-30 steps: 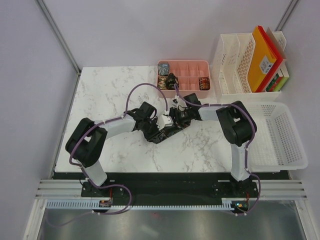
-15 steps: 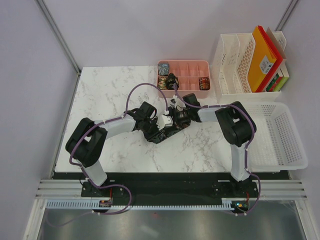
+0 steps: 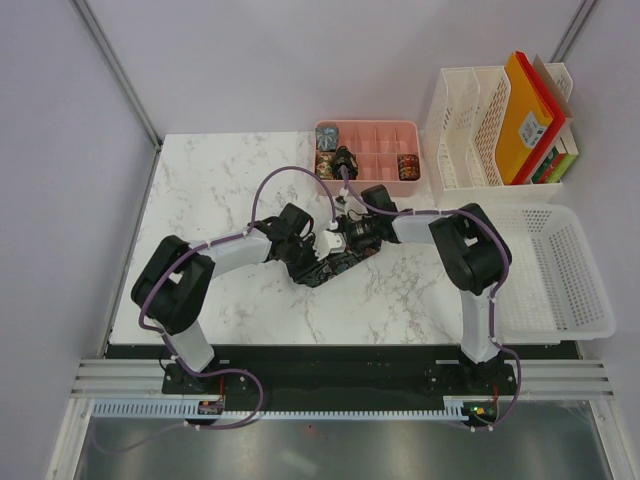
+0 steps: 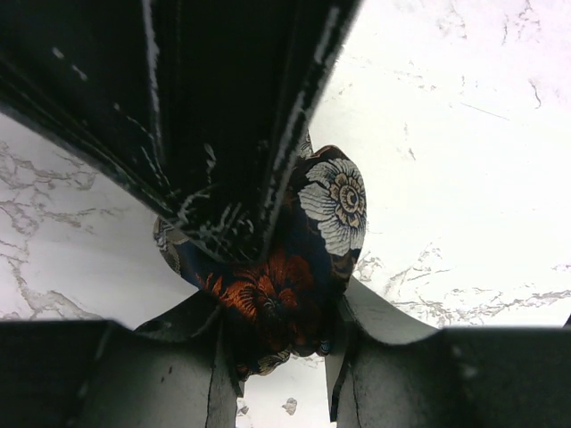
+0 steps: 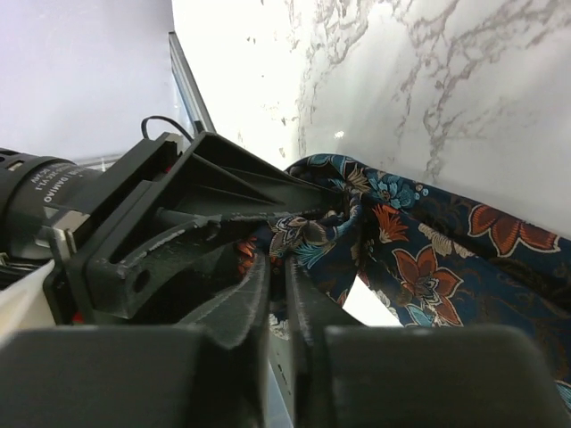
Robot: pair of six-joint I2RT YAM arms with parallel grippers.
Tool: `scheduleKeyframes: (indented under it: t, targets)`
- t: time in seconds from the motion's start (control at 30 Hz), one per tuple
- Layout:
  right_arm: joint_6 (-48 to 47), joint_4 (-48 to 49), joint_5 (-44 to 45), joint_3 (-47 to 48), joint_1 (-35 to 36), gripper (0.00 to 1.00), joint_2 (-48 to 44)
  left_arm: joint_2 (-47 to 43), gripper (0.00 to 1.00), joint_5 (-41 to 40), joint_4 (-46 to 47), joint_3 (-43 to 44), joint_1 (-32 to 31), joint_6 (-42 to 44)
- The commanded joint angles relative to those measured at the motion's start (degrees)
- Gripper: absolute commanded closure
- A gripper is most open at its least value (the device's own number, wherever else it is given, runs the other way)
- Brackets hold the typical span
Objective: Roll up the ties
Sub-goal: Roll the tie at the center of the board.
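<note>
A dark tie with orange, white and teal flowers (image 4: 308, 267) is bunched into a coil between both grippers at the middle of the table (image 3: 325, 270). My left gripper (image 4: 281, 357) is shut on the coil's lower part, a finger on each side. My right gripper (image 5: 278, 267) comes in from the opposite side, jaws nearly together and pinching a fold of the same tie (image 5: 419, 259). In the top view the left gripper (image 3: 318, 262) and right gripper (image 3: 340, 245) almost touch. More rolled ties (image 3: 327, 140) sit in the pink tray.
The pink compartment tray (image 3: 385, 127) stands at the table's back edge. A white file rack with orange folders (image 3: 500, 120) is at the back right. A white perforated basket (image 3: 560, 270) lies right of the right arm.
The right gripper has edged left toward the left gripper and closed its jaws on a fold of the tie. The left gripper has held still on the coil.
</note>
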Motion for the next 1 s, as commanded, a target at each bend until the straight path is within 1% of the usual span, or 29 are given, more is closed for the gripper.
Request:
scheduleKeyframes:
  t: [0.0, 0.03, 0.07, 0.13, 0.17, 0.23, 0.27, 0.33, 0.4, 0.47, 0.7, 0.73, 0.83, 0.97]
  targets:
    - [-6.9, -6.53, 3.49, 2.86, 0.91, 0.93, 2.7, 1.83, 0.75, -3.33, -5.63, -2.15, 0.35, 1.85]
    - [-8.21, -6.97, 4.03, 3.39, 0.64, 0.99, 3.05, 1.31, 0.73, -3.24, -5.63, -2.15, 0.35, 1.85]
    - [-8.49, -7.5, 4.64, 3.65, 0.47, 1.0, 3.49, 1.04, 0.67, -3.24, -5.63, -2.15, 0.35, 1.76]
    - [-9.36, -7.94, 5.26, 4.01, -0.23, 1.0, 4.81, -0.01, 0.64, -3.07, -5.54, -1.8, 0.44, 1.15]
    - [-9.8, -8.12, 5.52, 4.01, -0.41, 1.0, 5.16, -0.54, 0.59, -2.63, -5.54, -1.62, 0.53, 0.8]
    - [-11.55, -9.08, 6.22, 4.1, -0.85, 1.0, 5.69, -2.46, 0.53, -2.28, -4.67, -1.36, 0.62, -1.22]
    - [-12.18, -9.52, 6.58, 4.18, -0.94, 1.0, 5.86, -3.17, 0.46, -2.28, -4.23, -1.27, 0.62, -1.92]
    - [-12.62, -9.97, 6.75, 4.62, -1.38, 1.0, 6.48, -4.49, 0.41, -1.49, -3.61, -1.01, 0.88, -4.39]
    - [-13.67, -10.23, 7.28, 4.71, -1.64, 1.0, 7.01, -6.34, 0.32, -1.13, -2.73, -1.01, 1.06, -6.14]
    - [-14.11, -10.49, 7.81, 4.97, -1.82, 1.0, 7.79, -7.57, 0.28, -0.52, -2.29, -1.01, 1.23, -7.2]
    - [-14.38, -11.2, 10.88, 5.42, -2.43, 1.0, 9.29, -9.24, 0.21, -1.66, -0.88, -0.83, 1.67, -10.45]
    - [-14.21, -11.28, 10.97, 5.41, -2.43, 1.0, 9.38, -9.24, 0.18, -1.75, -0.62, -0.83, 1.58, -10.98]
    - [-13.41, -11.37, 11.76, 5.15, -2.43, 1.0, 9.56, -8.89, 0.13, -2.27, 0.26, -0.66, 1.5, -14.22]
    - [-12.18, -11.37, 14.04, 3.84, -1.73, 1.0, 9.12, -8.81, 0.12, -4.47, 1.49, -1.7, 1.06, -18.62]
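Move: The tie's rolled end is already between the left fingers, right at that hand's point. From the right hand it lies about 5 cm to the left, 3 cm back and 3 cm lower. The tie's loose tail lies on the board, its middle some 3 cm to the right of the right hand, level with it fore and aft and 6 cm below. The pink box stands roughly 22 cm ahead of the right hand and 5 cm to its right. The tie, with the right fingertips already at it beside the roll, is taken over by the right hand: its nearly closed fingers shut fully, pinching a fold, then carry it about 4.5 cm down towards the board, easing forward and right. Meanwhile the left fingers open wide, letting go of the roll, and that hand rises about 4 cm, turning some 10 degrees counter-clockwise. ##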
